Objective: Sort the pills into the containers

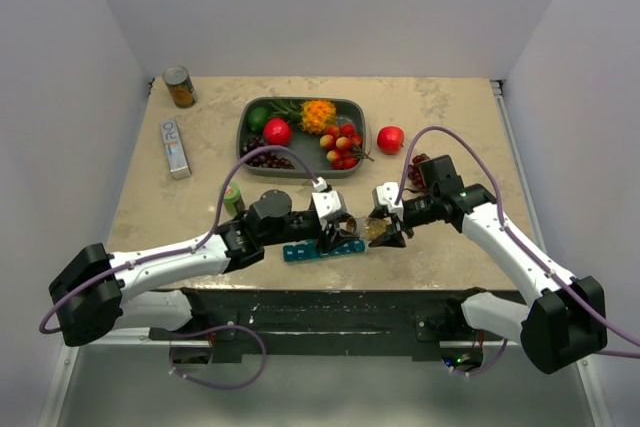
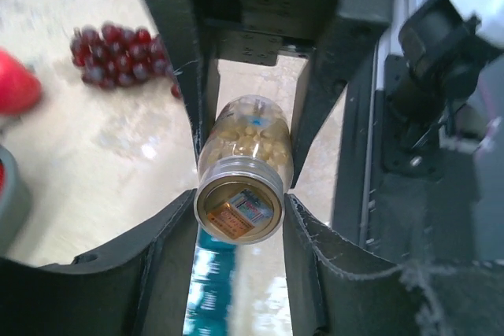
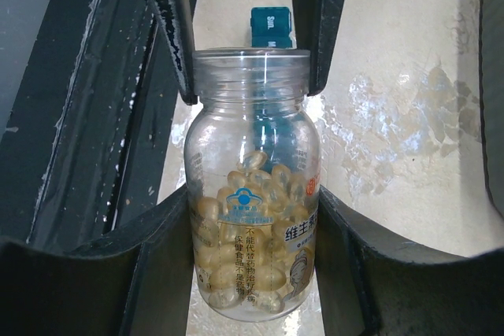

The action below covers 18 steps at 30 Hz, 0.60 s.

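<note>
A clear pill bottle full of yellow capsules hangs above the table between my two grippers. My right gripper is shut on the bottle's body, and its fingers show at the top of the left wrist view. My left gripper is shut on the bottle's cap end; its fingers press on both sides of the neck. The containers, a teal strip, lie on the table just under the left gripper. The strip also shows below the cap and beyond the bottle's mouth.
A dark grey tray of fruit stands behind the grippers, with a red fruit to its right and dark grapes at its front left. A small green bottle, a silver box and a can stand at the left.
</note>
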{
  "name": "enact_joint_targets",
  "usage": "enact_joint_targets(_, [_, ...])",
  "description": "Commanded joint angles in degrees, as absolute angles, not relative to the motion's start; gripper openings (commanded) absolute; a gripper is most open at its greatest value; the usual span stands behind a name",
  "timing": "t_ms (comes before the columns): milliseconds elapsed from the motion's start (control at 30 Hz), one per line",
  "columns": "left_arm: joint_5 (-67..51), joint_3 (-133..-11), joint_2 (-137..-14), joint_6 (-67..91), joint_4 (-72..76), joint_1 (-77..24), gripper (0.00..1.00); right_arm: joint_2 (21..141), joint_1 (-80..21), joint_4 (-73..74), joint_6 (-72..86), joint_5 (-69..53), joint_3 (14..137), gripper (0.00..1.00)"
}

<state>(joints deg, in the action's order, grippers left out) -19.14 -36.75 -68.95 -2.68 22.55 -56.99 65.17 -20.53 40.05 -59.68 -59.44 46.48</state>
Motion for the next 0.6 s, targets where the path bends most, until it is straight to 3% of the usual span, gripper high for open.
enact_joint_targets(0, [-13.37,-42.27,-68.03,22.2,18.4,-56.95,0.0,64.07,-20.39,37.97,-58.63,-59.86,46.85,0.0])
enact_joint_targets(267, [-1.16,-41.57,-61.88,64.61,8.45,-56.95,0.0,64.16,-20.3,37.09,-57.66,-59.33,46.76,0.0])
enact_joint_targets(567, [0.88,-42.1,-58.8,82.87,4.22,-56.95,0.0,63.98,-20.3,37.09,-57.57,-59.41,46.76,0.0])
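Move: The jar of pills, tilted mouth up and to the left, is already held by the right fingers. Its middle lies about 5 cm to the right of the left hand and 3 cm below, level fore and aft. From the right hand, the lid in the left fingers is some 6 cm left and 3 cm above. The teal pill box lies 5 cm left of the left hand, level with it and about 16 cm below; the fruit tray is roughly 28 cm ahead, 11 cm left and 15 cm below. The lid, already pinched by the left fingers, is twisted some 70 degrees, counter-clockwise as seen facing its top. At first it turns almost in place; then, still twisting, the left hand draws it up about 5 cm and a little left, away from the jar mouth. The right fingers keep their hold on the jar and stay put as a counter-hold. ##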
